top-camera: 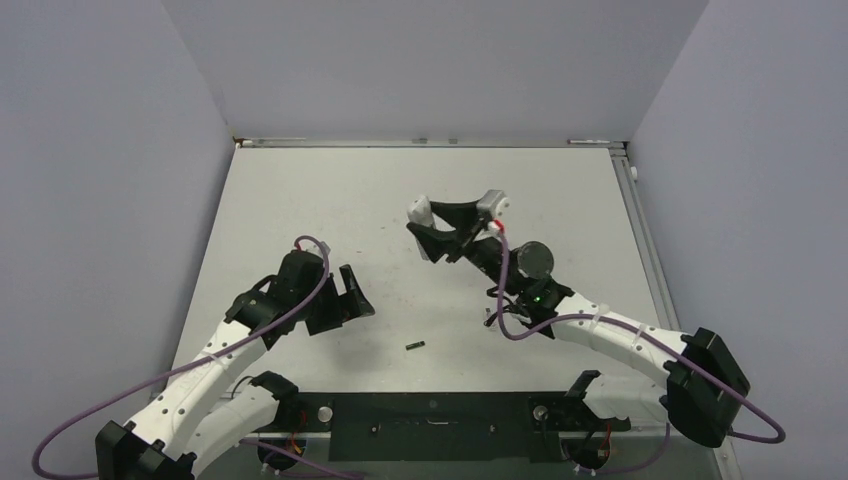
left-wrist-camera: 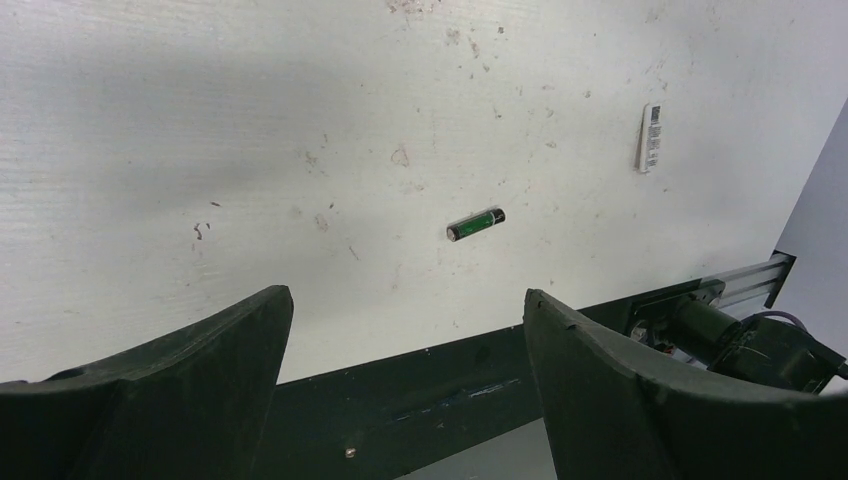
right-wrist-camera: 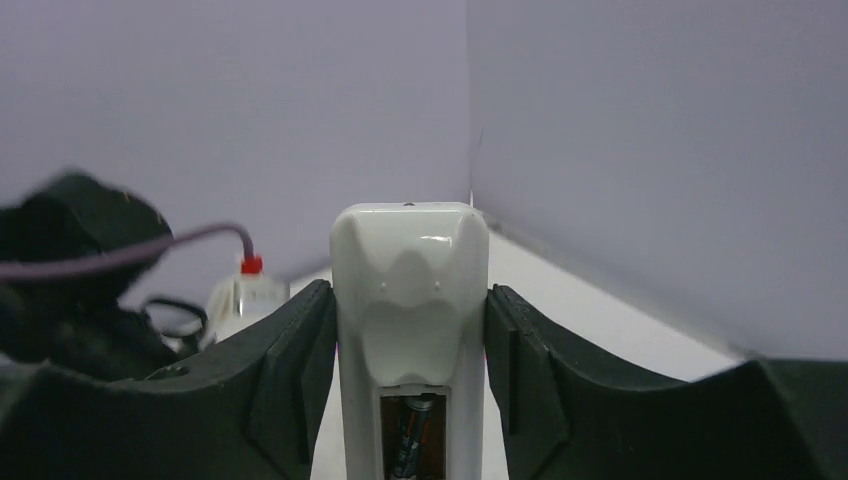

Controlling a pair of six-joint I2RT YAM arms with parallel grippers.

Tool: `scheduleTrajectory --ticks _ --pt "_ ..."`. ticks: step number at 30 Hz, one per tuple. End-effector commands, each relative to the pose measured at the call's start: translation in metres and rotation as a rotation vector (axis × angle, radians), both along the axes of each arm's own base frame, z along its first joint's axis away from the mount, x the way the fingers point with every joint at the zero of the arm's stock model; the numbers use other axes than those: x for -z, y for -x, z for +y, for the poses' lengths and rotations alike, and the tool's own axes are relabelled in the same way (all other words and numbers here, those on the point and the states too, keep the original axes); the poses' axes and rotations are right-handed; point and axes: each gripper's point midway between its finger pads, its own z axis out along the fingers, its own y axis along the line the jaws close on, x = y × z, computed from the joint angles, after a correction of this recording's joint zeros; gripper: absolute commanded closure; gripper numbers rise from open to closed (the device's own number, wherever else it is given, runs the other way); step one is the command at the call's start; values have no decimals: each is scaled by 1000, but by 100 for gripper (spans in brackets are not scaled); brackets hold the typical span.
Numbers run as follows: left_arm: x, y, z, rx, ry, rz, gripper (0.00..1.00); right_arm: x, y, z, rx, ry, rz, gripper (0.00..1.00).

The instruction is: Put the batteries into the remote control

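Observation:
The remote control (right-wrist-camera: 410,260) stands upright between the pads of my right gripper (right-wrist-camera: 410,300), which is shut on its two long sides. Its battery slot faces the right wrist camera, with one dark battery (right-wrist-camera: 412,435) lying inside. The other battery (left-wrist-camera: 476,224), dark with a green band, lies loose on the table (left-wrist-camera: 200,120); the top view shows that battery (top-camera: 415,346) near the front rail. My left gripper (left-wrist-camera: 408,295) hangs open and empty above the table, short of that battery. From above, the right gripper (top-camera: 455,228) is raised over mid-table and the left gripper (top-camera: 350,298) sits at left centre.
A small white cover piece (left-wrist-camera: 651,137) lies on the table to the right of the loose battery. A black mounting rail (top-camera: 430,410) runs along the near edge. Grey walls close the table on three sides.

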Motion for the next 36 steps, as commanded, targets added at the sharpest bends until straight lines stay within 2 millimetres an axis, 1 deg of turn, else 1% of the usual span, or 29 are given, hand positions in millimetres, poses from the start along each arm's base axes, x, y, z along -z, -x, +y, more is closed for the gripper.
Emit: scheduleTrajectory --ticks 1,3,5,7,8,10,12,14,16,17,18,20,21,23,25,26,27,28,30,31,32,34,36 --pt "-21 -13 -2 -3 13 -66 17 -156 29 -67 -64 -703 -184 92" --pt "-24 -14 -3 1 19 -72 17 -193 37 -87 -110 -864 -220 92" --pt "-27 -16 -4 4 24 -81 17 -222 42 -103 -184 -1011 -240 92" --pt "-29 -17 -5 6 25 -85 17 -250 52 -123 -292 -1181 -280 92" --pt "-29 -17 -5 8 27 -86 17 -263 53 -129 -346 -1245 -263 92" --pt "-31 -18 -6 15 33 -92 17 -288 59 -135 -419 -1300 -284 92" --pt "-33 -18 -6 21 32 -96 17 -309 69 -135 -484 -1314 -333 92" --pt "-35 -18 -6 24 30 -102 17 -315 73 -131 -502 -1297 -356 92" --pt "-37 -18 -4 23 27 -109 17 -310 67 -111 -463 -1171 -331 92" --pt "-38 -18 -3 22 26 -113 17 -305 60 -96 -392 -1058 -323 92" --pt "-38 -17 -3 21 25 -116 17 -294 49 -80 -325 -935 -292 92" --pt "-37 -16 -2 23 25 -115 17 -259 27 -53 -201 -693 -212 92" --pt "-36 -15 -2 23 23 -111 17 -239 17 -46 -148 -591 -171 91" --pt "-33 -14 -1 23 21 -106 17 -196 -1 -37 -56 -393 -91 91" --pt "-29 -14 -2 27 24 -101 17 -143 -17 -31 17 -169 11 91" --pt "-28 -15 -2 27 23 -99 17 -112 -24 -30 46 -53 75 92" --pt "-27 -15 -2 27 21 -96 17 -74 -27 -31 66 78 159 92" --pt "-25 -16 -3 28 19 -93 17 -48 -27 -33 74 172 203 92" --pt "-24 -18 -4 30 19 -92 17 13 -21 -40 71 357 304 92" --pt "-24 -19 -4 30 18 -91 17 33 -18 -44 71 421 332 92" --pt "-22 -20 -5 29 17 -89 17 63 -11 -49 61 502 372 92" --pt "-21 -20 -6 31 18 -85 17 108 5 -57 37 657 425 92" --pt "-19 -21 -6 30 16 -80 17 144 25 -60 0 787 462 92"
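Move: The right hand already holds the remote control clear of the table; its loaded battery sits in the open compartment about 3 cm below the hand and 2 cm back. The green battery lies about 30 cm lower, 5 cm back and 3 cm left; the small white strip is 31 cm below, 1 cm ahead and 14 cm right. From the idle left hand, the loaded battery is about 6 cm ahead, 17 cm right and 15 cm higher. Fingers keep their pinch on the sides of the remote control while the right hand flings it: fast up nearly 30 cm above the table and some 8 cm right, tipping the fingertips up about 60 degrees, then whipping back down towards the table just over 30 cm, fingertips swinging down past their starting angle and drifting a little forward and left. ##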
